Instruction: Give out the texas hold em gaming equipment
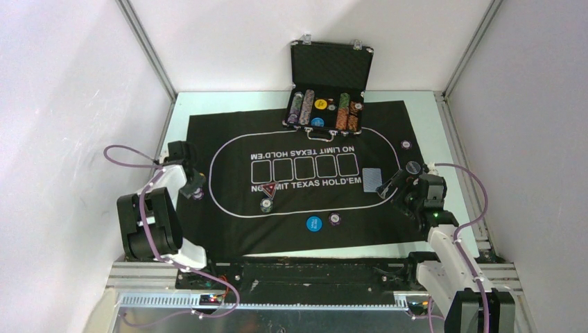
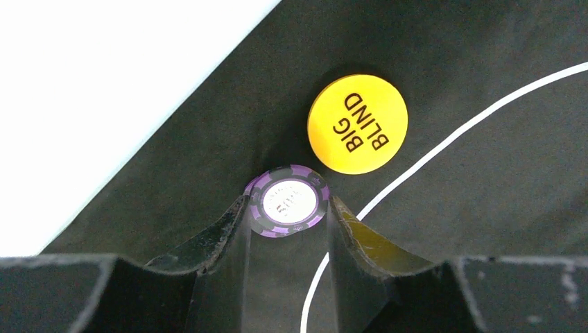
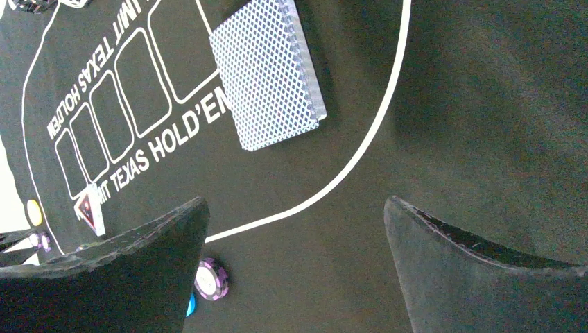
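Observation:
In the left wrist view my left gripper [image 2: 287, 208] is shut on a purple chip [image 2: 289, 198], one finger against each side, low over the black mat; a second purple rim peeks out beneath it. A yellow BIG BLIND button [image 2: 358, 123] lies just beyond. From above, the left gripper [image 1: 195, 187] is at the mat's left edge. My right gripper [image 1: 392, 186] stands open and empty over bare felt [image 3: 295, 208], near the blue-backed deck of cards [image 1: 373, 178] [image 3: 267, 73]. A blue button [image 1: 314, 223] and another purple chip [image 1: 335, 219] [image 3: 212, 279] lie at the mat's near side.
The open black case [image 1: 326, 104] with chip rows stands at the mat's far edge. A chip [image 1: 266, 205] and a red-marked piece [image 1: 268, 189] lie inside the white oval. Two more chips [image 1: 405, 144] [image 1: 414, 167] sit at the right. White walls close in on both sides.

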`<state>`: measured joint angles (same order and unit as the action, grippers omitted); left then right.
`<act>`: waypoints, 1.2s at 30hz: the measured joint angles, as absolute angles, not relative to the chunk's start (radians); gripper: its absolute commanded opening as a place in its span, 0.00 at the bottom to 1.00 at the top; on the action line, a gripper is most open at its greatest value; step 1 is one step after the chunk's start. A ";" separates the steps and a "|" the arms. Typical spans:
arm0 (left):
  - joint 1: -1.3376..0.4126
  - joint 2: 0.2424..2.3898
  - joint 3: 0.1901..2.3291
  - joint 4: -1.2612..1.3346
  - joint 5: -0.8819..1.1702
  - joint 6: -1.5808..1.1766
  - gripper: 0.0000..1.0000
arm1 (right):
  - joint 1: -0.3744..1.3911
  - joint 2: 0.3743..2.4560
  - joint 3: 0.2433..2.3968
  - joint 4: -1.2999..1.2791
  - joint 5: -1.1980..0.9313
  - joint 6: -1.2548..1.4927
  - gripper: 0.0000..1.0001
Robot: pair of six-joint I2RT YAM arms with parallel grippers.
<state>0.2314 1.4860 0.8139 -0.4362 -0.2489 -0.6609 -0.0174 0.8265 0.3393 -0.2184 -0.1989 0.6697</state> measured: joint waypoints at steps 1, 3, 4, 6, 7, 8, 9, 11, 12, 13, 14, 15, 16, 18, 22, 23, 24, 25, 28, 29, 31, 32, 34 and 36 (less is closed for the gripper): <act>0.231 1.495 0.814 -0.432 -0.246 -0.656 0.28 | -0.017 0.828 0.339 -0.216 -0.200 0.669 1.00; 0.231 1.514 0.814 -0.428 -0.236 -0.654 0.30 | -0.017 0.831 0.339 -0.212 -0.200 0.668 1.00; 0.231 1.523 0.814 -0.428 -0.233 -0.653 0.32 | -0.017 0.833 0.339 -0.209 -0.200 0.666 1.00; 0.231 1.527 0.820 -0.427 -0.232 -0.650 0.38 | -0.017 0.838 0.339 -0.206 -0.200 0.665 0.99; 0.231 1.528 0.821 -0.428 -0.232 -0.650 0.39 | -0.017 0.840 0.339 -0.206 -0.202 0.664 0.99; 0.231 1.530 0.821 -0.428 -0.233 -0.650 0.40 | -0.017 0.841 0.339 -0.206 -0.204 0.663 0.99; 0.231 1.531 0.822 -0.429 -0.233 -0.650 0.40 | -0.017 0.841 0.339 -0.206 -0.205 0.663 0.99; 0.231 1.531 0.822 -0.429 -0.233 -0.650 0.42 | -0.017 0.841 0.339 -0.206 -0.206 0.662 1.00; 0.231 1.531 0.822 -0.429 -0.233 -0.651 0.43 | -0.017 0.841 0.339 -0.206 -0.206 0.662 1.00; 0.231 1.531 0.822 -0.429 -0.233 -0.651 0.44 | -0.017 0.841 0.339 -0.206 -0.206 0.662 1.00; 0.231 1.531 0.822 -0.429 -0.234 -0.651 0.46 | -0.017 0.841 0.339 -0.206 -0.206 0.662 1.00; 0.231 1.531 0.822 -0.429 -0.234 -0.651 0.48 | -0.017 0.841 0.339 -0.206 -0.206 0.662 1.00; 0.231 1.530 0.822 -0.430 -0.235 -0.651 0.49 | -0.017 0.841 0.339 -0.206 -0.206 0.662 1.00; 0.231 1.529 0.822 -0.437 -0.237 -0.651 0.53 | -0.017 0.841 0.339 -0.206 -0.206 0.662 1.00; 0.231 1.522 0.822 -0.455 -0.244 -0.654 0.56 | -0.017 0.841 0.339 -0.206 -0.206 0.662 0.99; 0.231 1.521 0.822 -0.460 -0.247 -0.654 0.57 | -0.017 0.841 0.339 -0.206 -0.206 0.662 1.00; 0.231 1.520 0.822 -0.465 -0.250 -0.654 0.58 | -0.017 0.841 0.339 -0.206 -0.206 0.662 1.00; 0.231 1.520 0.822 -0.469 -0.252 -0.654 0.59 | -0.017 0.841 0.339 -0.206 -0.206 0.662 1.00; 0.231 1.508 0.822 -0.484 -0.252 -0.655 0.66 | -0.017 0.841 0.339 -0.206 -0.206 0.660 1.00; 0.231 1.502 0.822 -0.486 -0.253 -0.654 0.70 | -0.017 0.841 0.339 -0.206 -0.206 0.659 1.00; 0.231 1.481 0.822 -0.490 -0.255 -0.655 0.80 | -0.017 0.839 0.339 -0.206 -0.206 0.654 1.00; 0.231 1.468 0.822 -0.492 -0.257 -0.655 0.86 | -0.015 0.837 0.339 -0.206 -0.206 0.654 1.00; 0.231 1.435 0.822 -0.496 -0.259 -0.658 0.96 | -0.010 0.832 0.339 -0.205 -0.205 0.647 1.00; 0.231 1.401 0.822 -0.500 -0.260 -0.657 0.99 | -0.006 0.830 0.339 -0.204 -0.205 0.643 1.00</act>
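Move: The left hand still pinches the purple 500 chips about 2 cm above their spot on the black mat, which is directly below the hand. The yellow BIG BLIND button lies about 5 cm ahead and 1 cm right; the oval's white line runs some 4 cm to the right, level with the hand, and the mat's left edge about 7 cm to the left, also level. From the idle right hand, that spot is some 70 cm left, 4 cm back and 5 cm below. Down about 1 cm with the left hand to set the pinched purple chips on the mat just behind the BIG BLIND button, then a brief hold there. The fingers begin to part and the hand eases back about 1 cm; then it lifts straight up some 3 cm away from the chips while the fingers open nearly fully. ##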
